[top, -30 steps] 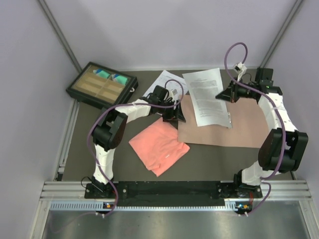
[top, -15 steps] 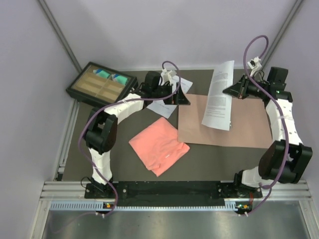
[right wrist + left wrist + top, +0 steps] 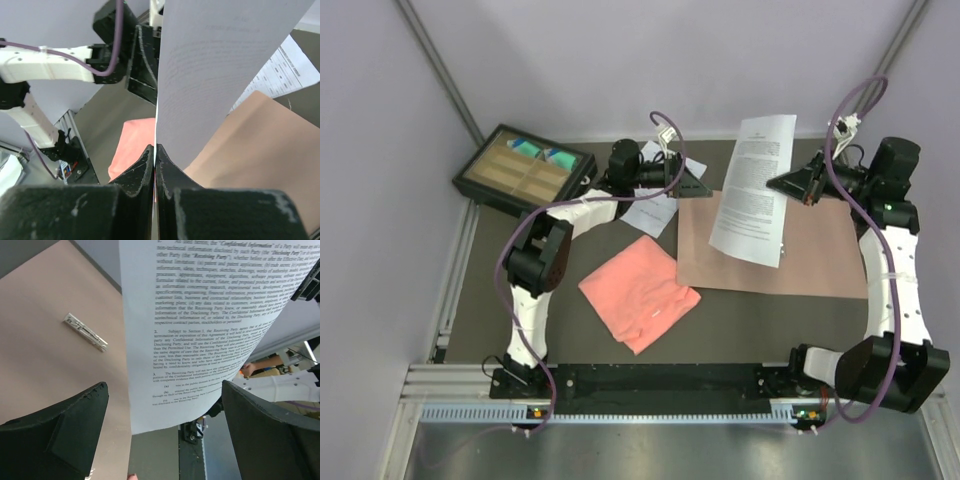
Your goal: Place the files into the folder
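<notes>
My right gripper [image 3: 782, 184] is shut on the edge of a white file of dense text [image 3: 752, 190], which hangs tilted in the air above the brown folder [image 3: 820, 255]. In the right wrist view the fingers [image 3: 150, 165] pinch that sheet [image 3: 215, 75]. The folder lies flat and open, and its metal clip [image 3: 86, 332] shows in the left wrist view. A second file [image 3: 653, 212], with a table layout [image 3: 287, 75], lies on the table left of the folder, partly under my left gripper [image 3: 698, 186]. That gripper [image 3: 164, 390] is open, holds nothing and faces the hanging sheet [image 3: 200, 325].
A salmon-pink folded cloth [image 3: 640, 290] lies near the front, left of the folder. A black tray with compartments [image 3: 525, 168] sits tilted at the back left corner. Grey walls close in on the table's back and sides.
The right gripper has raised the dense-text file off the folder and swung it upright. The left gripper has opened wide and moved from the folder's left edge toward the back.
</notes>
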{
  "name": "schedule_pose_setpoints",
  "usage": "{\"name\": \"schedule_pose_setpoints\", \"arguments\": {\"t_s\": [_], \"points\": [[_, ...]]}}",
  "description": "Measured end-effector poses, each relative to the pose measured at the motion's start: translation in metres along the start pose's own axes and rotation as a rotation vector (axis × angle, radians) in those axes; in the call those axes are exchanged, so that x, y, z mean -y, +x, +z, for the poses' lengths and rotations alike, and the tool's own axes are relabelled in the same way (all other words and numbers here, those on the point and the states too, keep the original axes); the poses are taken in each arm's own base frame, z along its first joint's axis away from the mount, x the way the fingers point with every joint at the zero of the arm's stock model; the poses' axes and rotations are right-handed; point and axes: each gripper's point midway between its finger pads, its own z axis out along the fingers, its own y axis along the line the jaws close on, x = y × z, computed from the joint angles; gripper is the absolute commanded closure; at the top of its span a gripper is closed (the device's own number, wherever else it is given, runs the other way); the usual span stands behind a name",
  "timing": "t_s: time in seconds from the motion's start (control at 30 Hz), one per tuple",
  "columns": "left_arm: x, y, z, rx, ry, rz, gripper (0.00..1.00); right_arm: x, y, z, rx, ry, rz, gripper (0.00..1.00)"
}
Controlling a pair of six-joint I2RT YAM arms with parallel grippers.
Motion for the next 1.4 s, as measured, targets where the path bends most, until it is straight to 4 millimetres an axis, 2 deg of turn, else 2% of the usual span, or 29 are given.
{"name": "schedule_pose_setpoints", "arguments": {"t_s": [0.17, 0.27, 0.33, 0.43, 0.53, 0.57, 0.63, 0.67, 0.7, 0.77, 0.8, 0.93, 1.1, 1.2, 1.23, 1.27, 1.4], "points": [[0.012, 0.0, 0.001, 0.002, 0.11, -0.011, 0.01, -0.025, -0.005, -0.002, 0.009, -0.056, -0.044, 1.0], [0.019, 0.0, 0.001, 0.01, 0.179, -0.025, 0.01, -0.032, -0.005, -0.003, 0.006, -0.078, -0.051, 1.0], [0.019, 0.001, 0.002, 0.005, 0.219, -0.05, 0.02, -0.035, -0.004, -0.003, 0.004, -0.088, -0.052, 1.0], [0.014, 0.004, 0.007, -0.01, 0.25, -0.128, 0.08, -0.038, -0.003, -0.003, 0.002, -0.095, -0.051, 1.0], [0.006, 0.01, 0.011, -0.027, 0.253, -0.235, 0.18, -0.039, -0.004, -0.003, 0.003, -0.097, -0.052, 1.0], [0.005, 0.012, 0.011, -0.033, 0.252, -0.27, 0.26, -0.04, -0.004, -0.004, 0.003, -0.097, -0.052, 1.0], [0.006, 0.013, 0.012, -0.04, 0.252, -0.318, 0.35, -0.039, -0.003, -0.003, 0.003, -0.097, -0.05, 1.0], [0.007, 0.012, 0.011, -0.041, 0.255, -0.325, 0.39, -0.039, -0.002, -0.003, 0.002, -0.096, -0.048, 1.0], [0.009, 0.012, 0.011, -0.041, 0.26, -0.329, 0.48, -0.038, -0.002, -0.003, 0.001, -0.096, -0.045, 1.0], [0.011, 0.011, 0.011, -0.04, 0.266, -0.337, 0.55, -0.036, 0.001, -0.002, 0.0, -0.091, -0.037, 1.0], [0.012, 0.011, 0.011, -0.04, 0.268, -0.344, 0.62, -0.034, 0.002, -0.002, 0.0, -0.087, -0.032, 1.0], [0.015, 0.01, 0.01, -0.041, 0.272, -0.364, 0.78, -0.026, 0.008, 0.0, -0.002, -0.066, 0.001, 1.0], [0.019, 0.006, 0.008, -0.032, 0.273, -0.374, 0.89, -0.018, 0.013, 0.002, -0.001, -0.046, 0.033, 0.99], [0.019, 0.005, 0.005, -0.023, 0.268, -0.38, 0.94, -0.014, 0.014, 0.002, -0.003, -0.024, 0.044, 0.93], [0.018, 0.005, 0.003, -0.02, 0.265, -0.384, 0.96, -0.011, 0.015, 0.002, -0.004, -0.01, 0.051, 0.86], [0.016, 0.005, 0.001, -0.013, 0.259, -0.391, 0.99, -0.009, 0.016, 0.002, -0.005, 0.004, 0.058, 0.83], [0.008, 0.004, -0.01, 0.014, 0.233, -0.418, 1.0, 0.001, 0.018, 0.003, -0.001, 0.051, 0.086, 0.71]]}}
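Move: The left edge of the file hanging from my right fingers is about 3 cm to the right of my open left hand and level with it. From that hand the open folder's middle is some 20 cm right and 23 cm below, neither ahead nor back. The form on the table is 17 cm ahead and 12 cm left, the pink cloth 12 cm back and 16 cm left. From my right hand that file edge is roughly 9 cm left, 5 cm ahead and 7 cm lower. With my left fingers I pinch the file's left edge, easing back and right only 1–2 cm and rolling the wrist some 25 degrees as they shut, then edging left and forward with it. My right hand draws the sheet back about 3 cm, slightly up and left, pauses, then comes forward again while sinking about 4 cm, its fingers starting to open around the paper. ##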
